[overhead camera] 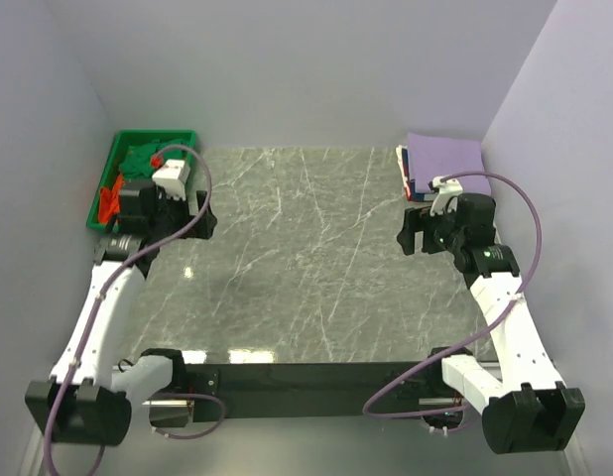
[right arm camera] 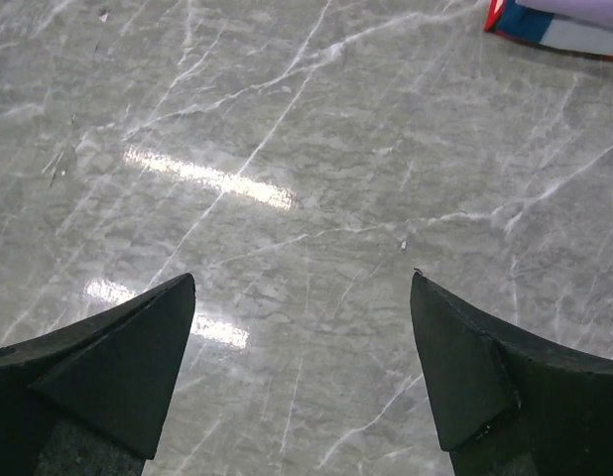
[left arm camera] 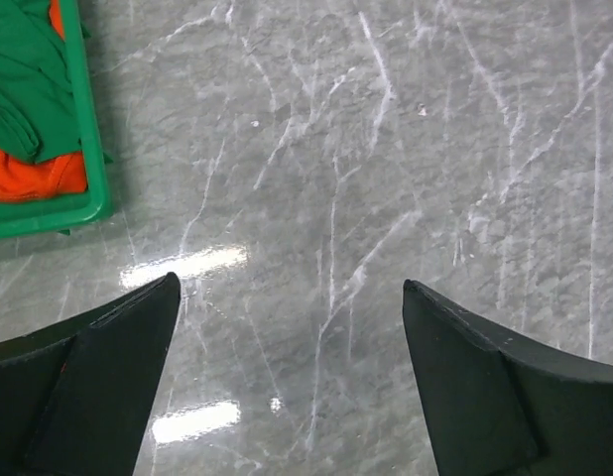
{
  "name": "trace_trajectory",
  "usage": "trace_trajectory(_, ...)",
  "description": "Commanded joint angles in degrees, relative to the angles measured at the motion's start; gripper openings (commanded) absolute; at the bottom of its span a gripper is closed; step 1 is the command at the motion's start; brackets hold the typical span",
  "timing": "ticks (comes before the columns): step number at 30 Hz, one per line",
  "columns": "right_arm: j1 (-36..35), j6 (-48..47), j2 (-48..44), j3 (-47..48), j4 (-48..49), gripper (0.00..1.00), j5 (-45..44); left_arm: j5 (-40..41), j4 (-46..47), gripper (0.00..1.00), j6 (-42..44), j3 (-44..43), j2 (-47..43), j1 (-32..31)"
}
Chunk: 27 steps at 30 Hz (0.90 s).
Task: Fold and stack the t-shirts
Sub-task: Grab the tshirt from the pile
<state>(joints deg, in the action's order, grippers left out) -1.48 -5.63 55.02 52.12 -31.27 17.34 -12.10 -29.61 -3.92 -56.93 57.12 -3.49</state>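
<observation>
A crumpled bright green t-shirt (overhead camera: 143, 159) (left arm camera: 24, 79) and an orange t-shirt (overhead camera: 110, 201) (left arm camera: 39, 174) lie in the green tray (overhead camera: 100, 188) (left arm camera: 88, 149) at the far left. At the far right, a folded lavender t-shirt (overhead camera: 447, 159) (right arm camera: 584, 12) tops a stack whose lower layers show white and dark edges (right arm camera: 530, 30). My left gripper (overhead camera: 192, 213) (left arm camera: 292, 288) hovers open over bare marble just right of the tray, holding nothing. Just in front of the stack, my right gripper (overhead camera: 414, 230) (right arm camera: 302, 278) is also open and empty above the table.
The grey marble tabletop (overhead camera: 306, 258) is boxed in by pale walls at the back and both sides. The tray sits in the far-left corner and the stack in the far-right corner. A dark rail (overhead camera: 316, 377) carrying the arm bases runs along the near edge.
</observation>
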Motion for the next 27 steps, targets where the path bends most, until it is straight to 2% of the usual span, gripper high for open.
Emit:
trace_trajectory(1, 0.2, -0.4, 1.9, 2.5, -0.6, 0.95, 1.2, 2.4, -0.6, 0.99, 1.6, -7.0, 7.0, 0.4)
trace_trajectory(6, 0.1, 0.1, 6.1, 4.9, -0.9, 0.95, 2.8, 0.3, -4.1, 0.99, 2.9, -23.3, 20.3, 5.7)
trace_trajectory(8, 0.2, 0.3, 7.6, 5.6, -1.2, 0.95, 4.0, 3.7, -1.5, 1.0, 6.4, -26.7, 25.2, 6.8)
trace_trajectory(11, 0.1, 0.4, 8.9, 6.2, -1.4, 0.96, 5.3, 4.2, 0.3, 0.99, 8.0, -34.2, 33.8, 10.9)
trace_trajectory(15, 0.1, 0.6, 10.1, 6.4, -1.8, 0.96, 4.5, -1.1, 3.2, 0.99, 7.7, -45.6, 48.0, 18.8)
trace_trajectory(21, 0.2, 0.8, 9.8, 5.5, -2.0, 0.96, 3.5, 0.1, 4.0, 0.97, 11.4, -62.3, 67.0, 21.2)
trace_trajectory(27, 0.1, 0.3, 11.2, 4.7, -1.9, 0.96, 1.8, 2.1, 8.9, 0.98, 14.3, -70.2, 79.2, 21.2)
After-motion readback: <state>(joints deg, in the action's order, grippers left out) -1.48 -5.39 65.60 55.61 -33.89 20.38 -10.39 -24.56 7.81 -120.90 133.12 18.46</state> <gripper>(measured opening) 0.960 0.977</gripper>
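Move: From the left hand, the crumpled green t-shirt lies about 30 cm ahead, 20 cm to the left and some 20 cm below. The green bin holding it is centred roughly 28 cm ahead and 24 cm left; the orange t-shirt shows in there on the near side, about 22 cm ahead and 24 cm left, both nearly as low. From the right hand, the green t-shirt is about 30 cm ahead and 80 cm left, some 17 cm down. Swing the open left gripper fast, some 30 cm forward and 23 cm to the left, rising slightly to pass over the bin's near rim, then sinking steeply towards the green t-shirt, turning about 15 degrees counter-clockwise; stop short of the cloth with the fingers still wide. Meanwhile let the open right gripper sink about 3 cm over bare marble, tipping down a little. ##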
